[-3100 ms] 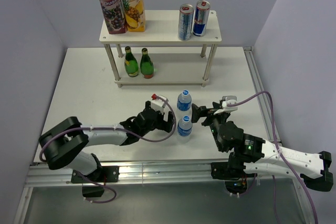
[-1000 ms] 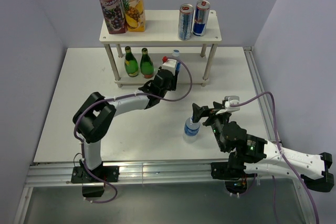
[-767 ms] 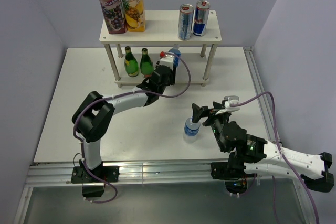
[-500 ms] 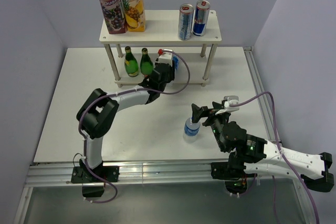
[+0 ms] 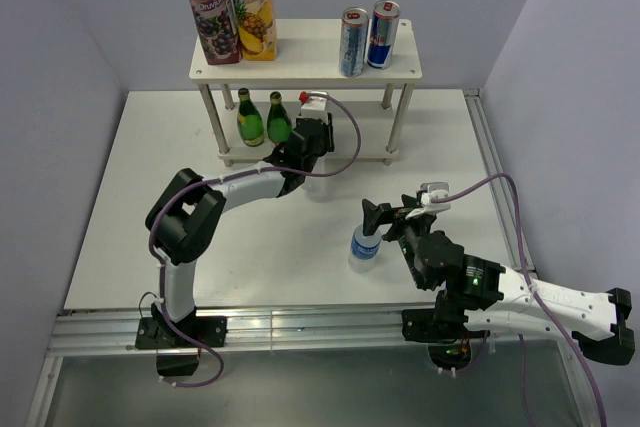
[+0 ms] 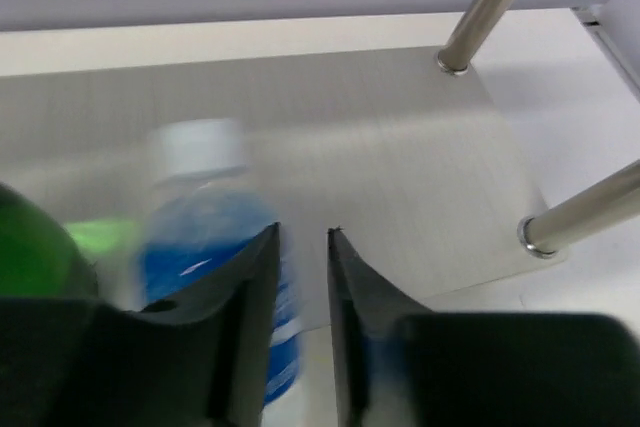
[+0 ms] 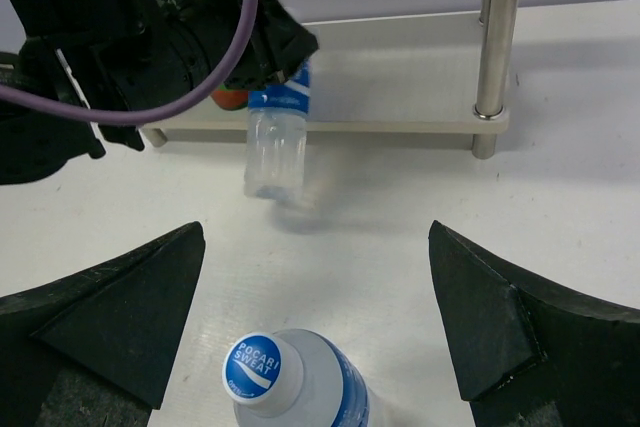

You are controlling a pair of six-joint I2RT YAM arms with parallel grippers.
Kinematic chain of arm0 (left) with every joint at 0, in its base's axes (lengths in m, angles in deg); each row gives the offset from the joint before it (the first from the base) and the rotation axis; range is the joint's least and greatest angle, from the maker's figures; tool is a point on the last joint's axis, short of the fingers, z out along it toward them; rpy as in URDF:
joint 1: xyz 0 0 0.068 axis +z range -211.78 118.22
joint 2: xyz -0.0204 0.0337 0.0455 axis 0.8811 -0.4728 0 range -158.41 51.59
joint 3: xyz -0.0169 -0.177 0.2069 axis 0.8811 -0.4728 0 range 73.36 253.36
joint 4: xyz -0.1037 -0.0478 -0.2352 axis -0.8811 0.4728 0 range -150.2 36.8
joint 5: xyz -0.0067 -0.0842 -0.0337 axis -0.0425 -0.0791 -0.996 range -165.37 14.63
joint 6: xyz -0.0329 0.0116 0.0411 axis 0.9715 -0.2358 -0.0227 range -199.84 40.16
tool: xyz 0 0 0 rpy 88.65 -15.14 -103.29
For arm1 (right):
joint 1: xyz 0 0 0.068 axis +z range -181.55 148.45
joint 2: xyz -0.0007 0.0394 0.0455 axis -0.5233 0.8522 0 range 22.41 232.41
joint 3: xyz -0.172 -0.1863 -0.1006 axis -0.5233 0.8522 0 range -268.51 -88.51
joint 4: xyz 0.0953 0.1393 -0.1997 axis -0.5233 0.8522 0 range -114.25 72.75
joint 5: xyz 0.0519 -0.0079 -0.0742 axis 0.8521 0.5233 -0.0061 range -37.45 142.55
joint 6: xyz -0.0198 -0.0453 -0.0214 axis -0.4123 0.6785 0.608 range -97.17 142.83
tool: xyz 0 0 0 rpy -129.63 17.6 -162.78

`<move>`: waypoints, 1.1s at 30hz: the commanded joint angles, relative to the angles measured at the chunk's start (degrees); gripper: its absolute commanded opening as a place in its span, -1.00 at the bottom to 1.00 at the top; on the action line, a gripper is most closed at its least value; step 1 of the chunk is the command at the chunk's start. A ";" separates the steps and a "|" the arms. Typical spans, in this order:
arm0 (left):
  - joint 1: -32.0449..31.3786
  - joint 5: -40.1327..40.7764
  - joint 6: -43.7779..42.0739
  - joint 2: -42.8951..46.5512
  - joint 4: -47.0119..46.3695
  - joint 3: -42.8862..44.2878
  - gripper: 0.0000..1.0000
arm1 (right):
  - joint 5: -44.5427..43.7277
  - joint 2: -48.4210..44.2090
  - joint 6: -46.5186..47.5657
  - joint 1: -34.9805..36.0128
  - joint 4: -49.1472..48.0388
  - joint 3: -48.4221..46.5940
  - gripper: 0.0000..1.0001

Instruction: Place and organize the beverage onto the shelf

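The shelf (image 5: 305,65) stands at the back of the table. My left gripper (image 6: 303,232) reaches to the front of the lower board (image 6: 380,147). Its fingers are nearly together, and only the board shows in the gap between them. A blue-labelled water bottle (image 6: 205,237) is blurred just left of the left finger, outside the jaws. In the right wrist view this bottle (image 7: 277,147) hangs tilted under the left gripper (image 7: 285,57), its clear base down near the table. My right gripper (image 7: 315,237) stands wide open behind a second bottle (image 7: 290,387), which is upright.
Two green bottles (image 5: 250,119) (image 5: 279,119) stand at the left of the lower board. Two juice cartons (image 5: 228,5) and two cans (image 5: 353,42) (image 5: 383,34) are on the top board. Metal posts (image 6: 490,7) (image 6: 590,212) mark the board's right end.
My left arm carried the first bottle from mid-table to the lower board. The bottle now sits blurred beside the shut fingers, lower in front of the board. My right gripper barely moved.
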 commanded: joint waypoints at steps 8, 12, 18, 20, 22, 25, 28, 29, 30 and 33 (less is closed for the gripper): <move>-0.37 1.96 4.03 0.14 9.34 1.37 0.38 | -0.59 -1.14 -0.84 0.30 -2.30 0.36 1.00; -1.94 3.36 3.78 5.22 7.25 -4.43 0.45 | -0.42 -1.14 -0.93 0.30 -2.30 0.36 1.00; -6.78 9.95 4.56 11.12 17.67 -5.15 0.58 | -0.59 -0.26 -1.02 0.30 -2.04 0.10 1.00; -6.78 10.92 6.06 13.40 21.81 -4.53 0.59 | -0.59 -0.61 -1.19 0.30 -1.95 0.18 1.00; -6.87 12.76 7.11 15.16 28.29 -4.53 0.59 | -0.59 -1.23 -1.19 0.30 -1.87 0.27 1.00; -6.96 14.87 8.08 18.42 36.55 -4.45 0.65 | -0.68 -1.41 -1.19 0.30 -1.87 0.36 1.00; -6.70 17.16 9.74 18.42 45.78 -2.61 0.73 | -0.59 -1.06 -1.19 0.38 -2.04 0.27 1.00; -6.52 17.08 10.27 17.20 47.39 -2.25 0.73 | -0.51 -0.97 -1.19 0.30 -1.95 0.19 1.00; -6.08 16.55 10.63 16.58 48.19 -2.25 0.72 | -0.59 -0.79 -1.19 0.38 -2.13 0.18 1.00; -5.55 12.42 9.84 14.39 46.97 -4.88 0.75 | -0.59 -0.79 -1.10 0.38 -2.04 0.19 1.00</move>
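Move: Already slipping out of the left fingers, the leaning water bottle has its middle about 8 cm below the left hand, some 4 cm back and 3 cm to its left. The nearer green bottle on the lower shelf stands about 13 cm left and 3 cm ahead, the other one 20 cm left and 3 cm ahead. The shelf's right front post is 17 cm right, 2 cm ahead. From the right hand, the slipping bottle lies about 22 cm ahead, 14 cm left and 14 cm lower. Opening its fingers from about a quarter to nearly wide, the left hand dips some 5 cm, draws back about 10 cm from the shelf, then climbs again and swings about 8 cm left. The wrist tips down and rolls its left side up, by some 15 to 20 degrees each, ending with empty fingers above the cap end of the fallen bottle, past the shelf's front edge. ##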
